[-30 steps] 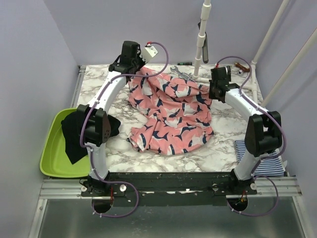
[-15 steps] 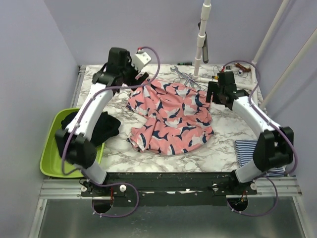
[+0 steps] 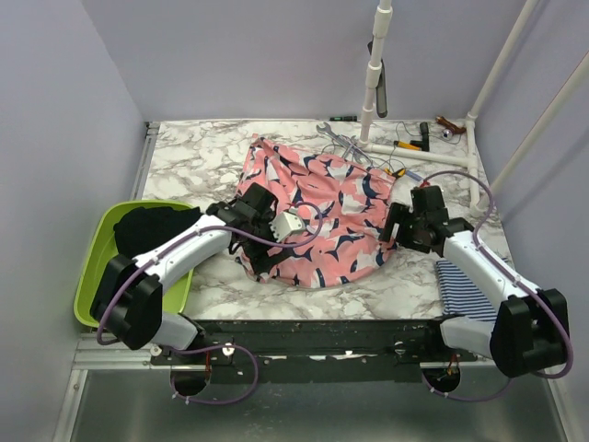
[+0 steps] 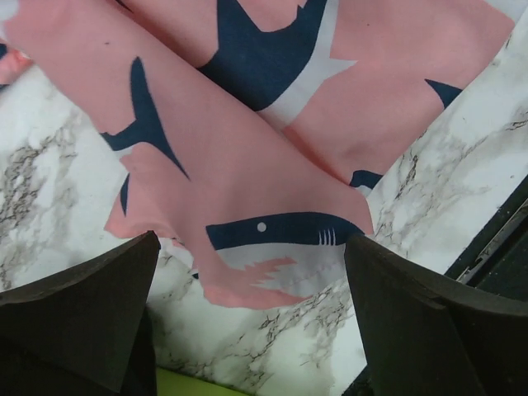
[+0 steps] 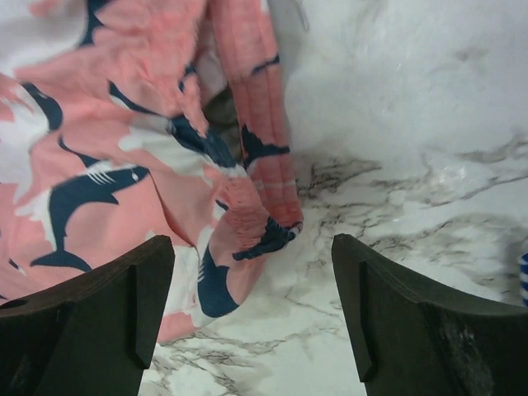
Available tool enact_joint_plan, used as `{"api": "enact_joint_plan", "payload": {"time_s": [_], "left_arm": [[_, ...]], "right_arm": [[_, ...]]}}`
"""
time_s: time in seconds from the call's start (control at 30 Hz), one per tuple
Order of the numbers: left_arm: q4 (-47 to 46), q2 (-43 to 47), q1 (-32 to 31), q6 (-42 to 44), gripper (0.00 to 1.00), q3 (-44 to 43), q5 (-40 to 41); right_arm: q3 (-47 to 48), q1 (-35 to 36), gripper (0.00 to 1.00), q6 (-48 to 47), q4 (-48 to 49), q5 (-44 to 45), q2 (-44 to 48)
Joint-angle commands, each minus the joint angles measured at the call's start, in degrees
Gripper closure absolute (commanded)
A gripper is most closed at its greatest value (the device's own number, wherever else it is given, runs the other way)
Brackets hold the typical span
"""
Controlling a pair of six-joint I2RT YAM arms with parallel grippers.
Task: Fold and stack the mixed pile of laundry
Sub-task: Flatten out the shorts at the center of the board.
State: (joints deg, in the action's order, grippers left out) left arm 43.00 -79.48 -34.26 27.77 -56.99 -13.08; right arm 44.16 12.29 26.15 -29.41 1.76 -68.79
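Observation:
The pink shark-print garment (image 3: 322, 198) lies spread and rumpled in the middle of the marble table. My left gripper (image 3: 257, 261) hovers open over its near-left corner (image 4: 247, 272), with nothing between the fingers. My right gripper (image 3: 394, 227) stands open beside its right edge, where a ribbed cuff (image 5: 262, 165) lies bunched; it holds nothing. The black garment (image 3: 147, 226) sits in the lime green basin (image 3: 92, 295) at the left. The striped navy-and-white garment (image 3: 465, 287) lies folded at the near right, partly under my right arm.
A wrench (image 3: 335, 138), screwdrivers (image 3: 409, 145) and a white pole (image 3: 373, 83) stand at the back of the table. White pipes (image 3: 474, 157) run along the right side. The black frame rail (image 3: 322, 331) borders the near edge.
Both grippers were shut on the pink garment's far edge; they opened, let it go, and both arms swung back to its near side. The garment now lies flatter.

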Motion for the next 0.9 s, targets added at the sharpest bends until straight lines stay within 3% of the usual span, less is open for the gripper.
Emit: {"api": "enact_joint_plan", "payload": {"time_s": [0.0, 0.1, 0.17, 0.27, 0.3, 0.4, 0.63, 0.87], "left_arm": [[-3.8, -2.2, -0.9, -0.8, 0.04, 0.1, 1.3], [-4.1, -4.1, -0.5, -0.2, 0.17, -0.2, 2.7], [-3.8, -3.3, 1.0, -0.1, 0.4, -0.3, 1.1], [-2.7, -1.7, 4.5, 0.2, 0.92, -1.4, -2.0], [-2.4, -1.5, 6.1, 0.3, 1.0, -1.9, -2.7], [-1.0, -1.2, 11.2, 0.9, 1.0, -5.0, -3.6], [-8.3, -0.6, 18.2, 2.6, 1.0, -12.2, 6.0], [-12.3, -14.3, 22.7, 3.8, 1.0, -24.1, 14.2]], "right_arm": [[-5.3, -0.2, 0.16, 5.1, 6.8, -6.2, -2.5], [-7.5, -0.2, 0.25, 6.3, 12.1, -8.1, -5.6], [-8.2, -0.2, 0.4, 6.4, 14.4, -7.5, -6.8], [-8.7, -0.2, 0.72, 6.2, 15.6, -5.6, -7.6], [-8.6, -0.2, 0.8, 6.0, 15.1, -5.3, -7.5], [-6.5, -0.2, 0.99, 5.0, 12.1, -3.3, -5.6], [0.3, -0.2, 0.99, 2.0, 0.8, -2.9, 1.3], [1.5, -0.2, 0.99, 1.5, 0.4, -9.8, 4.7]]}}
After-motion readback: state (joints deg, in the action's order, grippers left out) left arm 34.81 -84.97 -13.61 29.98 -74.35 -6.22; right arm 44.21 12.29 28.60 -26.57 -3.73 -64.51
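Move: The near left corner of the pink shorts lies some 2 cm below the left hand and about 1 cm ahead; a black garment is roughly 21 cm to its left and 5 cm farther out. The right hand's target, the bunched near end of the waistband, is about 6 cm below, 2 cm back and 2 cm left. From the right hand, the folded striped shirt lies some 15 cm right and 12 cm back, the yellow tool 14 cm ahead and 1 cm left. Closing on the shorts' near left corner after dipping about 2 cm, the left hand pulls it forward some 15 cm, upward and to the left, fingertips swinging forward as the wrist turns some 20 degrees counter-clockwise. The right hand sinks 6 cm, slightly back and left, pinches the waistband end and lifts it nearly 9 cm almost straight up. ##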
